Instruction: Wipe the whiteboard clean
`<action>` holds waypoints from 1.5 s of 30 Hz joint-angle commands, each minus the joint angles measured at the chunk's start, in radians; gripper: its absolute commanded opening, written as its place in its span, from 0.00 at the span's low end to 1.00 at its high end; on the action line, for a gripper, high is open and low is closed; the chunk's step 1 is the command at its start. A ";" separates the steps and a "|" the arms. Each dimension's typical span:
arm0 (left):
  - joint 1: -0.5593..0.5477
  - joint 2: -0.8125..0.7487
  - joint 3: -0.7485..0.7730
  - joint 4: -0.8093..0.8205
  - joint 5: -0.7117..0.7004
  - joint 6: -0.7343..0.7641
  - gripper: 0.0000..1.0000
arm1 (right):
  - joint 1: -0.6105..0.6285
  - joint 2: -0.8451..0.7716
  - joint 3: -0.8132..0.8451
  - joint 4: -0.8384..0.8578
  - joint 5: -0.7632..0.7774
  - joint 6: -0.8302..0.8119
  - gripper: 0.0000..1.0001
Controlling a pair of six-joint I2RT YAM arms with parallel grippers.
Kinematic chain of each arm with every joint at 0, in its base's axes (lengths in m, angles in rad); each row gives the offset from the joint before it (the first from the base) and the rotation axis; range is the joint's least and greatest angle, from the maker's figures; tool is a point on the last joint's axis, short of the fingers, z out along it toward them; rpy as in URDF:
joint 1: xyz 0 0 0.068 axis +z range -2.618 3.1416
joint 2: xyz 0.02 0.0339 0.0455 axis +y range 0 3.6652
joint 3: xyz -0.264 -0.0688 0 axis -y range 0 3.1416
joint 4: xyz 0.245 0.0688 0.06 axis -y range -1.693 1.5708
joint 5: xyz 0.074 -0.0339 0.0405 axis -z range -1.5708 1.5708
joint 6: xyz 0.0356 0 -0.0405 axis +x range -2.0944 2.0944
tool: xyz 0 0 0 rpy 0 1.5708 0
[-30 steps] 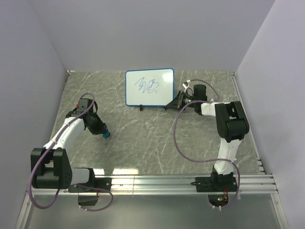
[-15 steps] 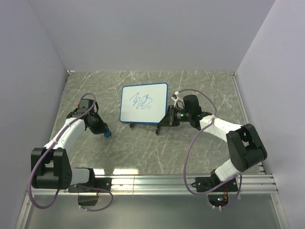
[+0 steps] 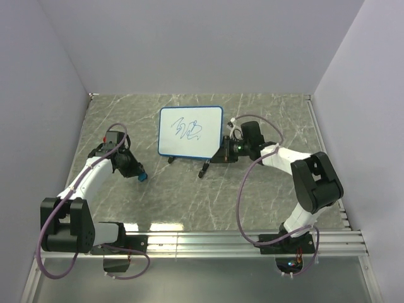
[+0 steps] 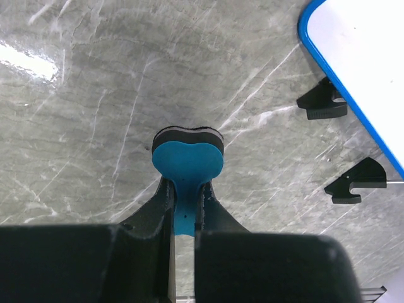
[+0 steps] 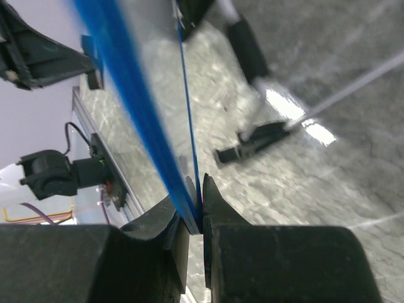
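Observation:
The whiteboard (image 3: 189,131) is a small white board in a thin blue frame with a blue scribble on its face. It hangs tilted above the table, its black feet (image 3: 203,169) off the surface. My right gripper (image 3: 222,151) is shut on the board's right edge; the right wrist view shows the blue frame (image 5: 136,113) pinched between the jaws. My left gripper (image 3: 134,169) is at the left, shut on a blue bone-shaped eraser (image 4: 187,158) with a black felt pad. The board's corner (image 4: 353,76) and two feet appear at the upper right of the left wrist view.
A grey marbled table (image 3: 189,202) lies under both arms, closed in by pale walls at the back and sides. An aluminium rail (image 3: 240,240) with the arm bases runs along the near edge.
The right gripper has carried the whiteboard from the back of the table forward and left, lifting it so its feet hang free. The left arm with the eraser has stayed put.

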 commanded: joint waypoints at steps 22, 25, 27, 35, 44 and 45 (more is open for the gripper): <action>-0.060 0.048 -0.015 0.085 -0.023 0.008 0.00 | 0.079 0.018 -0.422 0.419 0.189 0.185 0.26; -0.065 0.045 -0.015 0.090 -0.024 0.008 0.00 | 0.105 0.007 -0.425 0.413 0.212 0.197 0.63; -0.066 0.040 -0.016 0.092 -0.024 0.008 0.00 | 0.111 -0.013 -0.437 0.414 0.220 0.200 0.76; -0.073 0.022 -0.022 0.102 -0.023 0.006 0.00 | 0.111 -0.230 -0.465 0.235 0.304 0.156 0.91; -0.077 0.010 -0.030 0.116 -0.020 0.006 0.00 | 0.009 -0.502 -0.462 0.113 0.430 0.145 1.00; -0.077 0.004 -0.030 0.116 -0.020 0.006 0.00 | -0.023 -0.501 -0.462 0.132 0.415 0.146 1.00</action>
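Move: My right hand still holds the whiteboard near its lower right corner; the table spot for that corner is some 5 cm back, straight in line, and 7 cm below. From this hand the board's middle is about 8 cm ahead, 12 cm left and nearly level, and its nearer black clip 5 cm back, 7 cm left and 5 cm below. From my left hand, holding the eraser, the board's middle lies roughly 13 cm ahead, 18 cm right and about level. With my right hand I draw the whiteboard's lower right corner down some 7 cm and back about 5 cm towards me, turning it clockwise. Then I open the fingers wide, let go of the edge and pull away to the right and up, about 6 cm each way, the hand turning clockwise. My left hand keeps its grip on the eraser and eases some 2 cm right and slightly down. ##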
